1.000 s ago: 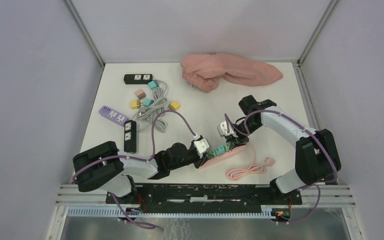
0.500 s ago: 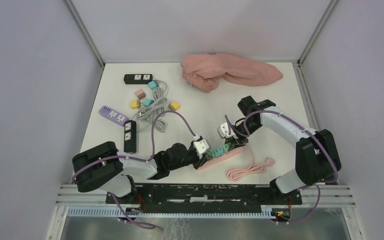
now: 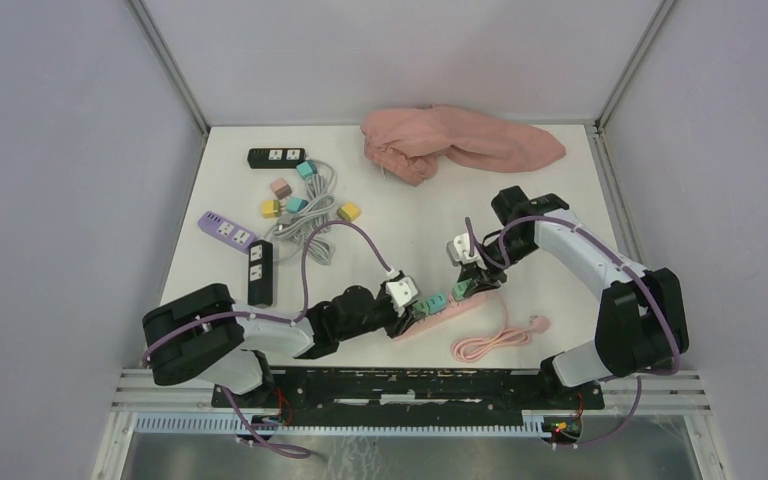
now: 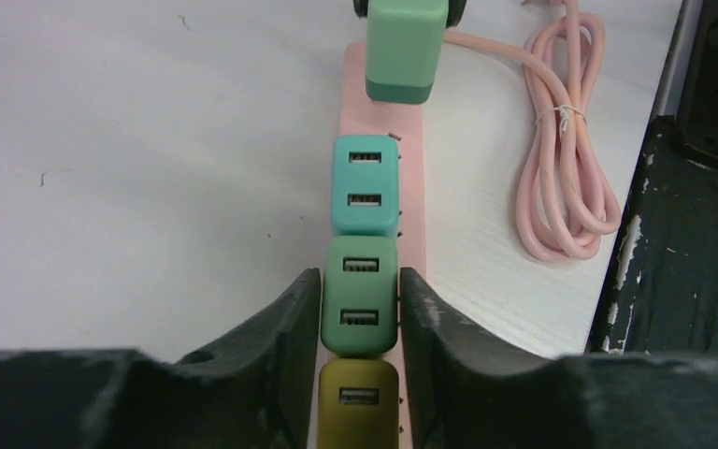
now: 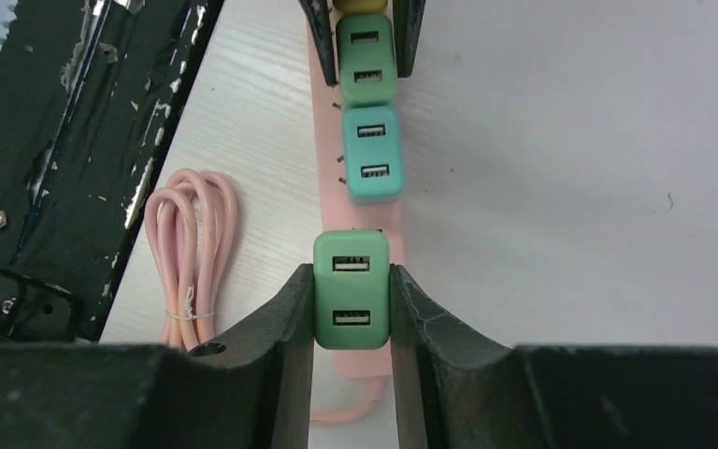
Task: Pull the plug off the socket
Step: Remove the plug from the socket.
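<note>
A pink socket strip point(image 3: 460, 305) lies near the table's front, also visible in the left wrist view as the pink strip point(image 4: 413, 224). An olive plug point(image 4: 357, 407), a dark green plug point(image 4: 360, 307) and a teal plug point(image 4: 366, 184) sit in it in a row. My left gripper point(image 4: 360, 281) is shut on the dark green plug. My right gripper point(image 5: 351, 271) is shut on a light green plug point(image 5: 351, 290), which hangs just above the strip's cord end, its prongs hidden. From above, the right gripper point(image 3: 465, 268) stands over that plug point(image 3: 462, 291).
The strip's pink cord point(image 3: 490, 345) lies coiled by the black front rail point(image 3: 400, 385). A pink cloth point(image 3: 460, 140) is at the back. At the left are black strips point(image 3: 260, 272), a purple strip point(image 3: 225, 230), loose plugs and a grey cable point(image 3: 305, 215).
The right gripper has shifted up and to the right with the light green plug, opening a gap to the teal plug. The left gripper has kept its place.
</note>
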Tool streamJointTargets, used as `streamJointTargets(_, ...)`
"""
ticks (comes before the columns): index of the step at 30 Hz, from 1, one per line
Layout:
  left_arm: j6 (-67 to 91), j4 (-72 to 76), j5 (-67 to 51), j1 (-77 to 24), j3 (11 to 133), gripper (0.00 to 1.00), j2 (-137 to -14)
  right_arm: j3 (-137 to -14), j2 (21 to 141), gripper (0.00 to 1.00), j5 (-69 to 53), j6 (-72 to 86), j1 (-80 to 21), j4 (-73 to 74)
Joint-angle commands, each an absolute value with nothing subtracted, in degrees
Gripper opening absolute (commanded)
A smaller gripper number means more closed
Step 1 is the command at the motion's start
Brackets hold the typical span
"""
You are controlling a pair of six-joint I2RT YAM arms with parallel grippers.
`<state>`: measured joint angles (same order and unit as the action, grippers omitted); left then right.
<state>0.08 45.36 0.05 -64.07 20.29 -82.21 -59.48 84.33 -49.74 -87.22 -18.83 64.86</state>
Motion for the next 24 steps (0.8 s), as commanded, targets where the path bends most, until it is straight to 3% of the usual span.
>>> streamJointTargets(1,4.2,40.0,2.7,-63.6,20.7,0.56,-79.4,-63.9,83.5,0.01,-57.5,-83.9,-17.9,67.4)
streamJointTargets(5,6.9,39.2,2.1,-63.5,21.4,0.82,-75.1,-65.2,83.7,0.02,-61.9,-80.4,-16.4,67.7)
streamJointTargets(11,9.3,36.4,3.9,-63.2,21.4,0.99,-67.0,-66.5,83.8,0.05,-67.0,-70.9,-14.6,65.2)
streamJointTargets(24,23.0,35.4,4.2,-60.0,23.2,0.99,-57.5,-66.5,86.4,0.05,-70.1,-26.1,-14.4,43.3)
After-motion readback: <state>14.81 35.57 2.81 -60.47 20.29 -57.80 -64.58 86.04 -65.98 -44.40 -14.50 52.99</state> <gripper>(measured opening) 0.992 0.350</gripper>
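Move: The right hand already holds a green plug, lifted roughly 4 cm above the pink strip's emptied socket. From that hand the teal plug sits about 5 cm left, 3 cm back and 2 cm lower, the other green plug some 8 cm left and 4 cm back, and the coiled pink cord 5 cm right and 11 cm back, near table level. The left fingers grip that other green plug; from them the lifted plug is about 8 cm right, 4 cm ahead and 2 cm higher. The right hand keeps its grip and carries the lifted green plug on up about 6 cm, drifting some 3 cm forward and 3 cm left while the wrist rolls and turns clockwise, some 35 degrees in all. The left fingers open wide and let go of the seated green plug with a tiny dip, then the hand rises about 11 cm clear of the strip, easing left as its fingers tip upward about 20 degrees. ##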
